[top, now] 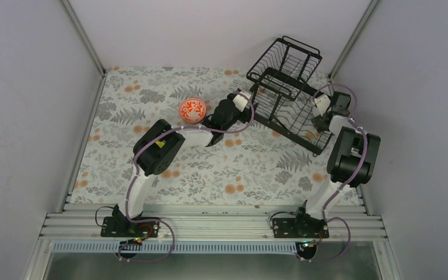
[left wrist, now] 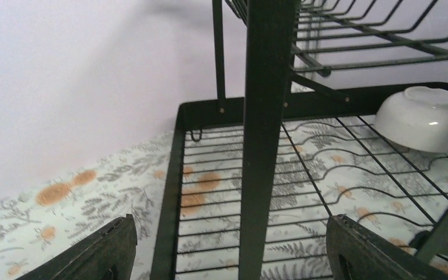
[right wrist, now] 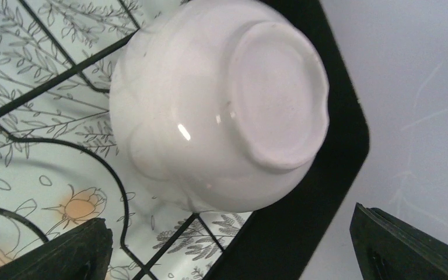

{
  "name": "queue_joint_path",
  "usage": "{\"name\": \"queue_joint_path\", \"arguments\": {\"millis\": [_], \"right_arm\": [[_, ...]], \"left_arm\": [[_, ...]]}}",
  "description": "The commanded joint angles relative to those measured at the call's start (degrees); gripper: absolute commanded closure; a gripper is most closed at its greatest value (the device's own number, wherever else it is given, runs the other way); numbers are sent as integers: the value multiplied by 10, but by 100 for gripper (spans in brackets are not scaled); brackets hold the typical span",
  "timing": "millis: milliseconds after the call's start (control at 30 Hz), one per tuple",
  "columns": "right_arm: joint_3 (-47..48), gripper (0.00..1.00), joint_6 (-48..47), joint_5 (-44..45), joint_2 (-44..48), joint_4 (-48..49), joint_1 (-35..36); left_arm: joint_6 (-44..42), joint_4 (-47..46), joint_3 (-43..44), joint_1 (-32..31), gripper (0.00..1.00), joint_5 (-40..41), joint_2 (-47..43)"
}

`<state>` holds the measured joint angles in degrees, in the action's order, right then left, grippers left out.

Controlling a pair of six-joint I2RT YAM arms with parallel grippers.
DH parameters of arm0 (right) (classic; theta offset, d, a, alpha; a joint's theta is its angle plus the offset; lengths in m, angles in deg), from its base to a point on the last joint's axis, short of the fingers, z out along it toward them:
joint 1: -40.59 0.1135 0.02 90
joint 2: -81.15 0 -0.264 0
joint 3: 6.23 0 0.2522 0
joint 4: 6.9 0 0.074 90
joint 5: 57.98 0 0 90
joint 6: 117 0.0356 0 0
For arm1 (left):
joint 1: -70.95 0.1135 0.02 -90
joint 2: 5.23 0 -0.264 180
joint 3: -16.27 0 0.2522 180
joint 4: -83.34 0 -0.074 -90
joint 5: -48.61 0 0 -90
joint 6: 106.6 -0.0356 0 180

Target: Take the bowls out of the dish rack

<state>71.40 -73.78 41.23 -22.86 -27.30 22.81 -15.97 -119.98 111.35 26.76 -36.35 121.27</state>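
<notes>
The black wire dish rack [top: 286,93] stands at the back right of the table. A plain white bowl [right wrist: 221,105] lies upside down in a corner of its lower tray [right wrist: 303,204]. My right gripper [right wrist: 230,251] hovers just short of it, open, its fingers [right wrist: 52,251] wide to either side. The same white bowl [left wrist: 423,116] shows far right in the left wrist view. My left gripper [left wrist: 233,256] is open at the rack's left edge, a rack post [left wrist: 265,146] standing between its fingers without touching them. The white bowl with red-orange pattern [top: 191,109] sits upright on the table, left of the left gripper [top: 244,99].
The rack's raised upper tier [left wrist: 379,41] hangs over the lower tray. Grey walls close in behind and to the right of the rack. A floral cloth [top: 151,87] covers the table. The right gripper [top: 322,105] is at the rack's right side.
</notes>
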Motion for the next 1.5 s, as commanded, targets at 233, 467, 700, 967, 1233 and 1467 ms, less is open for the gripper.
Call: {"name": "queue_joint_path", "arguments": {"millis": [233, 467, 700, 967, 1233, 1467], "right_arm": [[30, 0, 18, -3, 29, -27, -5], [31, 0, 13, -2, 28, -24, -5], [27, 0, 15, -6, 26, -21, -6], [30, 0, 18, -23, 54, -35, -8], [30, 0, 6, -38, 83, -60, -16], [14, 0, -34, -45, 76, -68, -14]], "left_arm": [[-56, -74, 63, -1, 46, 51, 69], [-59, -69, 64, -4, 74, 58, 64], [-63, -70, 49, -5, 88, 70, 52], [-81, -87, 31, -2, 91, 93, 31], [-80, -97, -22, 10, 91, 81, -9], [-76, -86, -39, 15, 91, 72, -37]]}}
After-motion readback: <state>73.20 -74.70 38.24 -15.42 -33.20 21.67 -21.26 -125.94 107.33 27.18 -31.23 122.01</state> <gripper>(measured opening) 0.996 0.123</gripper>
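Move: The rack's left-end post stands just off the left fingertips, about 2 cm ahead and 1 cm right. The bowl stack is some 22 cm to this hand's left, level fore and aft, and the white bowl roughly 31 cm to its right and 10 cm lower. From the right hand the same white bowl is about 4 cm ahead, sideways in line and 2 cm lower; the rack's near-right corner lies around 15 cm back, 6 cm left. The left fingers close on the rack's post after the hand eases about 2 cm forward, slightly right and down around it; they keep that pinch and drag the post about 3.5 cm left and a little back. The right hand, fingers wide open, lifts about 1.5 cm, waits, then climbs to some 5 cm up, away from the white bowl. ##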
